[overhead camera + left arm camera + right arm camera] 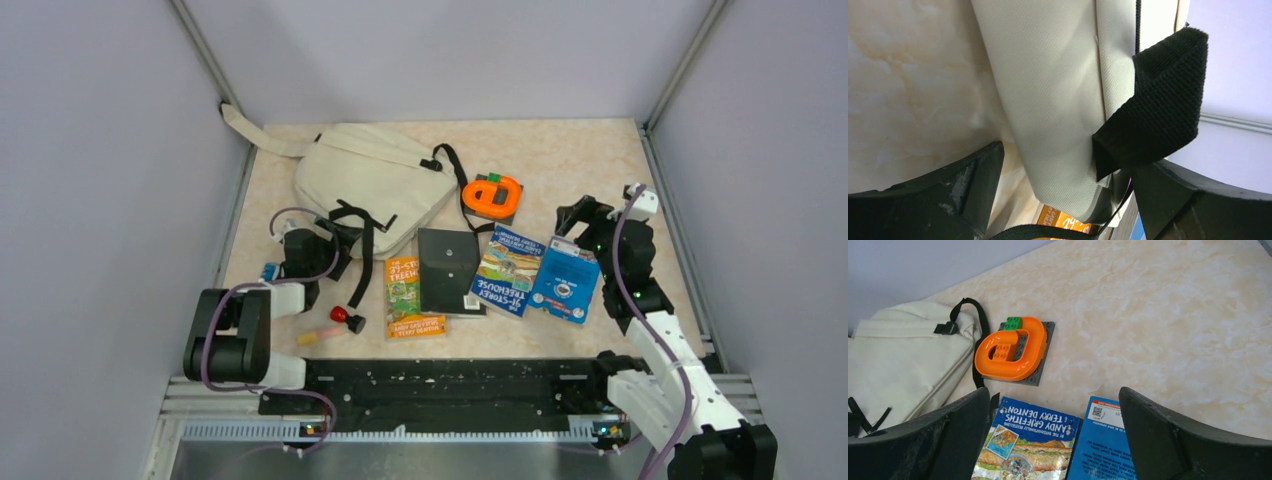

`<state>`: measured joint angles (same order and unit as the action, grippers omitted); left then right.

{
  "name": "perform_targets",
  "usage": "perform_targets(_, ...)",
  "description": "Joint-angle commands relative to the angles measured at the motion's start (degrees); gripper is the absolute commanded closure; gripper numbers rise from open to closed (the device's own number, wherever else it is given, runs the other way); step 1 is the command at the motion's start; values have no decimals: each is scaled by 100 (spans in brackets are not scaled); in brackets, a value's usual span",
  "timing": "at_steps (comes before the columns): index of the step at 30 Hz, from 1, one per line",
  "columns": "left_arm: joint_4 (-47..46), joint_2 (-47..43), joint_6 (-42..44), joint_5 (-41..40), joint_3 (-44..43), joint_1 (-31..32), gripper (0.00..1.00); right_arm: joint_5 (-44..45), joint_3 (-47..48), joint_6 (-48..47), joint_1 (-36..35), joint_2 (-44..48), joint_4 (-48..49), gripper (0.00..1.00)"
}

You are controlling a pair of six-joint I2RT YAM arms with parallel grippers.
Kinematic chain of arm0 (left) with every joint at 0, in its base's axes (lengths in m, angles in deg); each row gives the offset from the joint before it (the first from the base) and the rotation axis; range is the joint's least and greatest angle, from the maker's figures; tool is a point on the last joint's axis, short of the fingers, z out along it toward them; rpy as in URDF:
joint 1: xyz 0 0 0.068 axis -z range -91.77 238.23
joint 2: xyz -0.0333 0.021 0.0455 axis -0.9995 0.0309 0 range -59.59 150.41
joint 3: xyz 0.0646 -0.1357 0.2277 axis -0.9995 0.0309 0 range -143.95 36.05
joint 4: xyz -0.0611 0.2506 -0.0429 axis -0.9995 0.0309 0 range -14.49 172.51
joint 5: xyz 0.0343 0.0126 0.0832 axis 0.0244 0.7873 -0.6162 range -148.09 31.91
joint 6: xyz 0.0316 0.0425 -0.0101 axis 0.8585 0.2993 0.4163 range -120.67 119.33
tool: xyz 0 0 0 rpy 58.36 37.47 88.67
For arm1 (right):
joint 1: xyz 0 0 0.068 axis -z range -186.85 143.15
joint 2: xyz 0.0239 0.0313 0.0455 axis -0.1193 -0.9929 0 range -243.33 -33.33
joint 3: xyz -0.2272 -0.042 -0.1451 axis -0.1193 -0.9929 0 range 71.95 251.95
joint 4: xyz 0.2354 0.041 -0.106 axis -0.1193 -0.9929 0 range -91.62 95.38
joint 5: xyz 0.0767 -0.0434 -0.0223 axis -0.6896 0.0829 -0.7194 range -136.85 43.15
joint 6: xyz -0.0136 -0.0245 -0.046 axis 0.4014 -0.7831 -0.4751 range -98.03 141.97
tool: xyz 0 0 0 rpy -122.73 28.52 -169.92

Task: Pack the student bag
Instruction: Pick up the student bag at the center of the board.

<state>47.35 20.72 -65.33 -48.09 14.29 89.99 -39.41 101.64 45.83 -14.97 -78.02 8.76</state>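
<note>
The student bag (pixel 370 180) is a cream backpack lying flat at the back left of the table, with black straps (pixel 362 235) trailing off its near corner. My left gripper (pixel 330 245) is open at that corner. In the left wrist view the cream fabric (pixel 1048 100) and a folded black strap (pixel 1158 105) lie between the spread fingers (pixel 953 195), and nothing is gripped. My right gripper (pixel 578 222) hangs open over two blue books. Its wrist view shows the Treehouse book (pixel 1028 440) and a plain blue book (pixel 1098 450) below the gripper (pixel 1053 440).
An orange toy on a grey baseplate (pixel 492 196) sits right of the bag. In front lie an orange Treehouse book (pixel 405 295), a black flat item (pixel 448 270), a small red object (pixel 340 315) and a pale stick (pixel 312 336). Walls close in on both sides.
</note>
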Motion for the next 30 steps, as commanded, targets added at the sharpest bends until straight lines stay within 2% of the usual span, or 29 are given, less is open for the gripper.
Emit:
perform_targets(1,-801,268,-121,100,-146,-35,3,64,189,42,35,47,90,1)
perform_targets(9,-1600,732,-304,32,-156,-33,5,95,177,39,34,98,86,1)
perform_targets(13,-2299,993,-369,50,-126,-40,15,89,178,19,36,109,81,1)
perform_targets(16,-2447,964,-257,0,-133,-64,22,87,182,10,35,126,75,1)
perform_targets(22,-1799,357,607,-157,-284,-82,61,11,171,12,34,116,122,2)
perform_targets(25,-1240,-175,1149,-363,-405,-86,74,-89,152,-2,30,109,178,2)
perform_targets(27,-746,-695,1546,-579,-514,-84,77,-104,151,-10,24,109,181,2)
perform_targets(30,-5,-1391,2104,-885,-712,-88,93,-92,151,-11,35,73,181,2)
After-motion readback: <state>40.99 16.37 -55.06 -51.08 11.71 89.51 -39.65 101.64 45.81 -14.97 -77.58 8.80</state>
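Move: The black strap loop at the near-left corner of the student bag is right in front of the left hand, about 4 cm ahead, in line and roughly level with the fingertips. The bag's middle is some 13 cm ahead and 5 cm to the right. The orange book lies about 10 cm back and 14 cm to the right, the black notebook 4 cm back and 22 cm right. From the right hand, the loop is about 48 cm to the left, 7 cm ahead and 14 cm below. The left hand slides its open fingers level and forward about 3 cm around the black strap loop and the cream fabric at the bag's near-left corner, starting to shut them as it arrives and pinching both. Still closing to a nearly shut grip, it then rises about 6 cm with increasing speed, drawing a little to the left while the fingers tip up some 15 degrees and the hand's left side rolls up. ##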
